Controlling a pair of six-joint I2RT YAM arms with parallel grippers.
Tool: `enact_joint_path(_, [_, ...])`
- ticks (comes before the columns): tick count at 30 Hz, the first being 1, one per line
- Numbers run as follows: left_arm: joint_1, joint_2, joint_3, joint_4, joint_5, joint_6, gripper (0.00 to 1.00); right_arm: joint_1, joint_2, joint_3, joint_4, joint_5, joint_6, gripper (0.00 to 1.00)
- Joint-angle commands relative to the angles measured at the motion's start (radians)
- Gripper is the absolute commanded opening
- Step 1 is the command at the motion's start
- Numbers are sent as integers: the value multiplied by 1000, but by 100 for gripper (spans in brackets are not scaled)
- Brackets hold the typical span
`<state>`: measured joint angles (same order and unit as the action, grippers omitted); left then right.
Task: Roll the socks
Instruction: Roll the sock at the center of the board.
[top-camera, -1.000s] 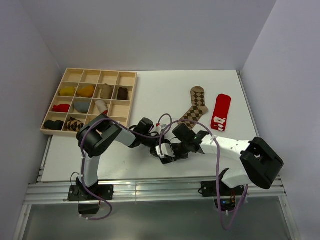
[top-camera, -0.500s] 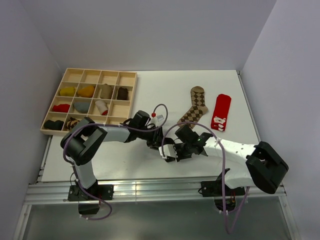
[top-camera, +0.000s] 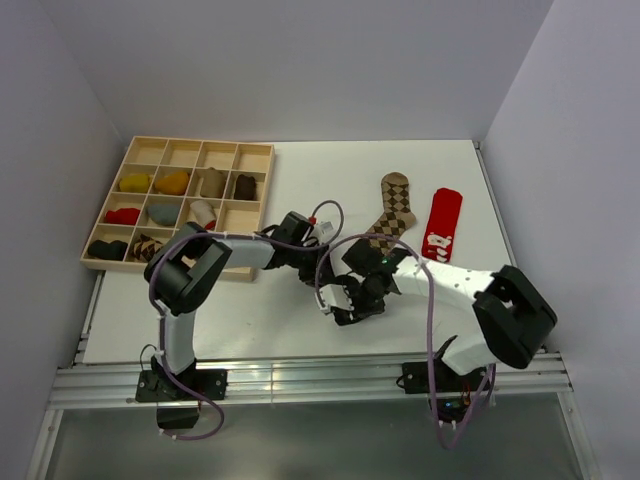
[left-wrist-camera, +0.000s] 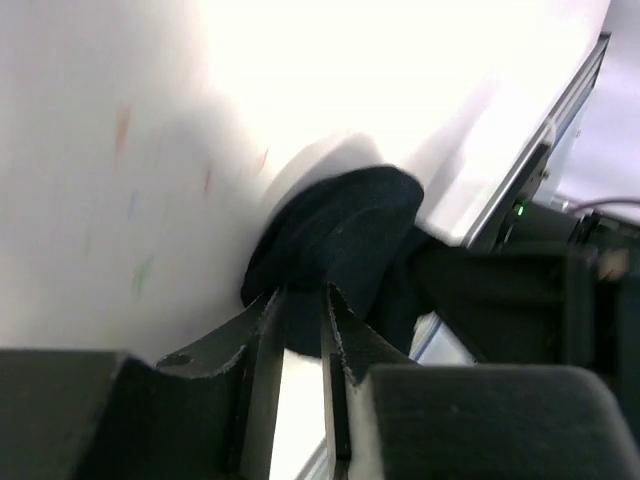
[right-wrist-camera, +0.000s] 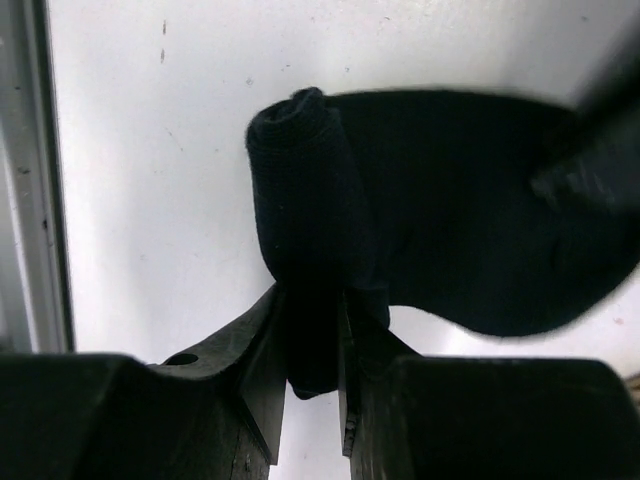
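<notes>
The black sock (right-wrist-camera: 470, 200) lies on the white table, one end wound into a tight roll (right-wrist-camera: 300, 170). My right gripper (right-wrist-camera: 312, 300) is shut on the near end of that roll. In the left wrist view the same black sock (left-wrist-camera: 345, 235) bulges ahead of my left gripper (left-wrist-camera: 300, 300), whose tips are slightly apart. From above, the left gripper (top-camera: 315, 272) and right gripper (top-camera: 340, 300) meet at mid-table and hide most of the sock. Farther back lie the flat argyle sock (top-camera: 392, 213) and the flat red sock (top-camera: 442, 225).
A wooden compartment tray (top-camera: 255, 190) at the back left holds several small rolled bundles. The table's near edge and metal rail (top-camera: 300, 375) run close below the grippers. The right arm's body (left-wrist-camera: 520, 300) fills the left wrist view's right side.
The left gripper pulled back towards the tray, then came forward again to the black sock, its elbow swinging left and back. The right gripper stayed on the roll.
</notes>
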<state>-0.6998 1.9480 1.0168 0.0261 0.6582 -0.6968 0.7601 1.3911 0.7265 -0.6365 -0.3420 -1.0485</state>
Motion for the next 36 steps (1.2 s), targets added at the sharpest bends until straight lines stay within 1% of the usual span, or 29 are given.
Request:
enact_joint_path(1, [0, 74, 101, -12, -39, 37, 26, -16, 104, 99, -179, -45, -45, 24])
enact_joint_path(4, [0, 133, 176, -14, -49, 36, 25, -40, 224, 197, -265, -80, -65, 24])
enact_joint_path(5, [0, 144, 212, -21, -61, 40, 24, -48, 252, 247, -314, -116, -71, 24])
enact_joint_path(7, [0, 146, 218, -6, -94, 37, 26, -71, 336, 301, -356, -141, -74, 23])
enact_joint_path(8, [2, 123, 197, 11, -101, 17, 32, -99, 361, 344, -388, -179, -76, 23])
enact_joint_path(10, [9, 91, 163, 67, -132, 3, 36, -137, 419, 387, -423, -212, -91, 23])
enact_joint_path(11, [14, 56, 134, 77, -144, -4, 39, -177, 462, 430, -464, -225, -97, 24])
enact_joint_path(16, [34, -55, 57, 149, -195, -10, 46, -258, 578, 537, -600, -305, -157, 24])
enact_joint_path(17, [39, -85, 39, 158, -230, -20, 48, -265, 610, 560, -630, -311, -163, 24])
enact_joint_path(20, [45, -151, -13, 181, -284, -36, 48, -288, 661, 594, -672, -328, -177, 24])
enact_joint_path(24, [52, -227, -99, 251, -336, -58, 51, -308, 724, 649, -724, -331, -183, 24])
enact_joint_path(28, [54, -308, -193, 304, -413, -75, 51, -320, 740, 677, -739, -341, -182, 24])
enact_joint_path(31, [52, -412, -312, 359, -457, -89, 51, -323, 737, 676, -738, -339, -177, 25])
enact_joint_path(33, [51, -498, -355, 405, -463, -79, 50, -323, 738, 677, -738, -341, -171, 25])
enact_joint_path(34, [48, -526, -400, 419, -477, -55, 51, -323, 741, 683, -739, -339, -173, 25])
enact_joint_path(36, [13, -598, -428, 420, -503, 17, 50, -321, 761, 698, -758, -339, -171, 25])
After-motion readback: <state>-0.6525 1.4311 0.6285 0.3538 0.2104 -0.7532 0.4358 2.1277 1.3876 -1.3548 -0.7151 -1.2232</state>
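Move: The right fingers hold the right end of the black sock's started roll, whose middle lies about 3 cm to their left. The flat rest that it is to be rolled onto centres some 7 cm ahead and 4 cm left, a centimetre lower; the brown checked sock is roughly 24 cm ahead and 9 cm right, the red sock 21 cm ahead and 21 cm right. From the left hand, the flat part's middle is about 1 cm ahead and 1 cm right, just under its fingers. The right hand keeps its grip on the roll's end and turns it forward along the board towards the flat part, the wrist swinging forward overhead until the fingers point back and down, some 45 degrees in all, while the fingertips advance about 3 cm close to the board. Meanwhile the left hand, low over the flat cloth, slides forward and right along it, carries on forward while opening its fingers, then swings left off the sock and climbs about 8 cm clear, turning some 25 degrees counter-clockwise. ##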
